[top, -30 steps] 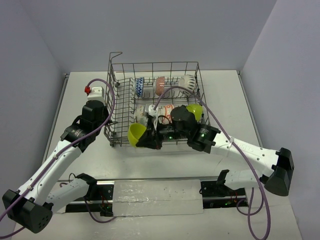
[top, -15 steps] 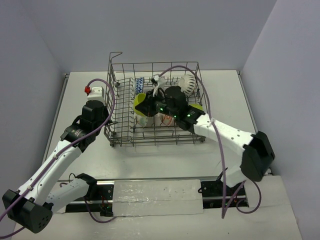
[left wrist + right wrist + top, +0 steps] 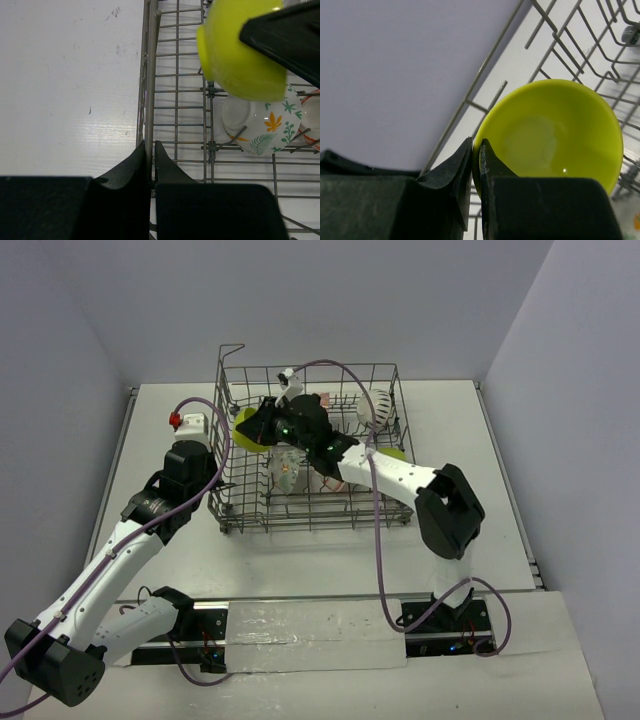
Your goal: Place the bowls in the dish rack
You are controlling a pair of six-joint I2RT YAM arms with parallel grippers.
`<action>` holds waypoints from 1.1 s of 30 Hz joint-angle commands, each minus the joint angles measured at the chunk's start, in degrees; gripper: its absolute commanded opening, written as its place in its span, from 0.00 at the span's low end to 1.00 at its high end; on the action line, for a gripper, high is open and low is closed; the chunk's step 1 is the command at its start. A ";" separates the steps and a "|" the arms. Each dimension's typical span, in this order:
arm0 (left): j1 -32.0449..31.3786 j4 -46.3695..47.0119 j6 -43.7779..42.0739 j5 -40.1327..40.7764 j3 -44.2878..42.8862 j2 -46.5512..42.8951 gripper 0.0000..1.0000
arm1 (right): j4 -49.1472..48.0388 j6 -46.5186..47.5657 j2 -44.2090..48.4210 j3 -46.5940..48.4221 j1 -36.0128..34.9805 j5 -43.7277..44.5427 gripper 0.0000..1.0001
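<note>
The grey wire dish rack (image 3: 228, 502) stands mid-table. My right gripper (image 3: 262, 425) is shut on the rim of a lime-green bowl (image 3: 246, 429) and holds it tilted over the rack's far left part; the right wrist view shows the bowl (image 3: 555, 135) pinched between my fingers (image 3: 476, 146). My left gripper (image 3: 213, 483) is shut on the rack's left rim wire (image 3: 148, 75). In the rack sit a yellow-floral bowl (image 3: 287, 468), a red-orange bowl (image 3: 322, 400), a white bowl with dark marks (image 3: 378, 408) and a second lime-green bowl (image 3: 392, 453). The blue-white bowl is hidden behind my right arm.
The left wrist view shows the held lime-green bowl (image 3: 240, 55) above the floral bowl (image 3: 265, 125), which leans on the tines. A raised wire loop (image 3: 231, 348) stands at the rack's far left corner. Purple cables (image 3: 377, 530) trail from both arms. Walls close in behind and on both sides.
My right arm has carried the lime-green bowl from the rack's near left edge, up and back to its far left part. The left arm has not moved.
</note>
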State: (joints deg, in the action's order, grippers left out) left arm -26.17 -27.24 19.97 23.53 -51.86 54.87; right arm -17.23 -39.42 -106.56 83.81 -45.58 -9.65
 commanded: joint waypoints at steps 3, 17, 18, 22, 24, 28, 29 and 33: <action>0.25 0.00 -0.63 0.99 -0.35 -1.17 0.00 | -5.35 -5.14 -6.71 7.68 -0.03 0.51 0.00; -0.37 0.00 -0.72 0.99 -0.26 -1.87 0.00 | -9.22 -11.20 -14.28 9.70 -1.97 -1.07 0.00; -0.46 0.00 -0.72 1.08 -0.26 -1.96 0.00 | -9.92 -11.73 -14.63 9.79 -1.97 -1.42 0.00; -0.63 0.17 -0.63 1.26 -0.09 -2.05 0.00 | -12.03 -14.63 -16.92 10.93 -2.40 -2.83 0.00; -0.81 0.52 -0.72 1.52 0.26 -1.79 0.00 | -12.12 -15.33 -18.32 11.99 -2.75 -3.27 0.00; -1.07 0.09 -0.63 1.43 -0.09 -1.17 0.00 | -11.16 -15.34 -18.94 11.82 -3.02 -3.27 0.00; -1.16 0.26 -0.72 1.61 0.09 -1.43 0.00 | -10.72 -15.25 -19.03 11.81 -3.11 -3.10 0.00; -1.51 0.35 -0.63 2.05 0.18 -1.79 0.00 | -9.05 -13.76 -18.07 10.32 -3.02 -2.14 0.00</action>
State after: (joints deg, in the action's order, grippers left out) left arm -27.03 -27.59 19.90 24.49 -51.75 54.50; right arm -23.73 -52.25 -124.70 92.36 -46.89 -10.48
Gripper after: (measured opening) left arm 0.115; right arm 0.142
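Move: With the last bowl, the yellow-green one, in my right hand, I aim for the gap along the rack's left side, about 6 cm to the left, 2 cm ahead and 12 cm below. At that low height, the flowered bowl stands some 4 cm back and 5 cm right of my right hand, the blue zigzag bowl roughly 9 cm ahead and 3 cm right. From my left hand the gap is about 9 cm ahead, 3 cm right and 7 cm below. Still pinching the bowl by its upper rim, I carry it a little forward and left, then lower it, about 8 cm in all, into the gap between the rack's left side and the flowered bowl. While it sinks I bring it some 6 cm left in total and tip my fingers roughly 15 degrees downward, easing to a stop with the grip kept. My left hand stays on the rack's left rim. ##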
